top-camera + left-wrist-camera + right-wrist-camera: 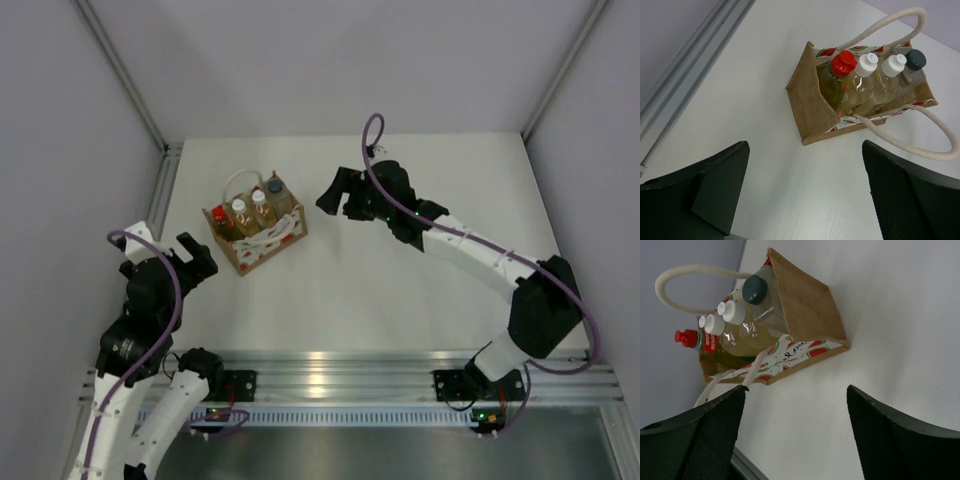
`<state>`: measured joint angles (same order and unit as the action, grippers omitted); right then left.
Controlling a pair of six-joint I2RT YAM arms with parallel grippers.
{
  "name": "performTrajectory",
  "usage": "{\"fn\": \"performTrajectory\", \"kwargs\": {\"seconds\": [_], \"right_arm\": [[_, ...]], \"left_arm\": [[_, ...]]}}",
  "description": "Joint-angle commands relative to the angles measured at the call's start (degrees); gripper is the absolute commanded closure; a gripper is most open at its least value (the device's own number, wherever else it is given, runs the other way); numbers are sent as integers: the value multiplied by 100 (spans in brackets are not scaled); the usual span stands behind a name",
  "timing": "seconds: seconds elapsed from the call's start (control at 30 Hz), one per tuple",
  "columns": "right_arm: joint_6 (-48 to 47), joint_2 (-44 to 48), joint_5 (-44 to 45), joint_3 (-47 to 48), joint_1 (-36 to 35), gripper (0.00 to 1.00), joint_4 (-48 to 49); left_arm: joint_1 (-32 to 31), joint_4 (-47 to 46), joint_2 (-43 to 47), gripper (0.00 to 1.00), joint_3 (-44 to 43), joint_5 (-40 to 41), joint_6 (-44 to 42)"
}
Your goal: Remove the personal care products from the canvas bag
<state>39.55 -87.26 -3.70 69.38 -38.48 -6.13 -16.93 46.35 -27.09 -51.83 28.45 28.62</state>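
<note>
The tan canvas bag with white rope handles and a watermelon pattern stands upright at the table's left middle. It also shows in the left wrist view and the right wrist view. Four bottles stand in it in a row: a yellow one with a red cap, two amber ones with white caps, and a clear one with a dark grey cap. My left gripper is open, left of the bag. My right gripper is open, right of the bag. Both are empty.
A metal frame rail runs along the table's left edge, and another rail along the near edge. Grey walls close in the left, back and right sides.
</note>
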Motion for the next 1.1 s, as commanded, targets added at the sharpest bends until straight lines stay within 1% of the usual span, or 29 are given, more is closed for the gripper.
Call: {"fn": "performTrajectory", "kwargs": {"seconds": [0.0, 0.03, 0.07, 0.13, 0.33, 0.4, 0.43, 0.53, 0.57, 0.67, 0.73, 0.77, 0.83, 0.87, 0.93, 1.0, 1.07], "right_arm": [[290, -622, 546, 654, -265, 21, 560], [308, -764, 546, 881, -274, 23, 552], [290, -914, 520, 1006, -326, 29, 560], [255, -1310, 450, 1339, -362, 34, 560], [150, -2145, 406, 1946, -485, 38, 560], [158, -2364, 406, 2009, -476, 40, 560], [184, -2418, 397, 2009, -476, 41, 560], [220, -2611, 397, 2009, -485, 51, 552], [220, -2638, 353, 1991, -476, 56, 560], [264, -2612, 265, 1816, -485, 60, 647], [290, -2524, 274, 1606, -485, 67, 815], [308, -2515, 282, 1535, -494, 72, 928], [308, -2541, 283, 1377, -503, 80, 999], [308, -2567, 256, 1332, -503, 88, 1078], [316, -2664, 247, 1236, -503, 99, 1158], [308, -2752, 221, 1192, -503, 100, 1219], [290, -2778, 204, 1156, -511, 100, 1307]], "left_arm": [[-3, -187, 46, 1, 68, 91, 12], [-3, -187, 37, 1, 68, 91, 12], [-3, -196, 37, 1, 68, 82, 12], [-3, -196, 20, 2, 68, 73, 3], [-3, -196, 37, 1, 68, 65, -6], [-3, -188, 20, 2, 59, 56, 3], [-3, -187, 20, 1, 59, 56, 3], [-3, -205, 20, 1, 59, 38, -6], [-3, -196, 20, 2, 59, 29, -6], [-3, -196, 11, 2, 51, 38, -6], [-3, -196, 2, 2, 33, 21, -15], [-3, -188, 2, 1, -11, -14, -6], [-3, -196, -7, 1, -63, -93, -15], [-3, -214, -41, 2, -151, -155, 3], [-3, -214, -242, 1, -265, -243, 134], [5, -214, -489, 1, -537, -585, 258], [-3, -214, -1068, 2, -905, -796, 214]]}}
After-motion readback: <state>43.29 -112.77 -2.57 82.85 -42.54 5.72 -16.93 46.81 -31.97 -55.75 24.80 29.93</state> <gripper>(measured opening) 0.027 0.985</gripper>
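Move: The right hand is going for the right end of the canvas bag, the near part of that wall's rim, about 6 cm ahead of it, 10 cm to its left and 7 cm lower. The dark-capped bottle leans inside the bag, some 5 cm farther out than that rim and 6 cm left of it; the next white-capped bottle stands roughly 8 cm ahead and 20 cm left of the hand. From the left hand the same rim lies about 13 cm ahead, 26 cm to the right and lower. Leftward and forward at first, then steeply down beside the bag's right end, the right hand covers some 13 cm in all while its half-closing fingers shut fully, pinching the rim of the burlap end wall near its front corner. It holds its height through the last of the closing, creeping left about 1 cm. Late on, the open left hand starts off to the right towards the bag, barely 2 cm. ##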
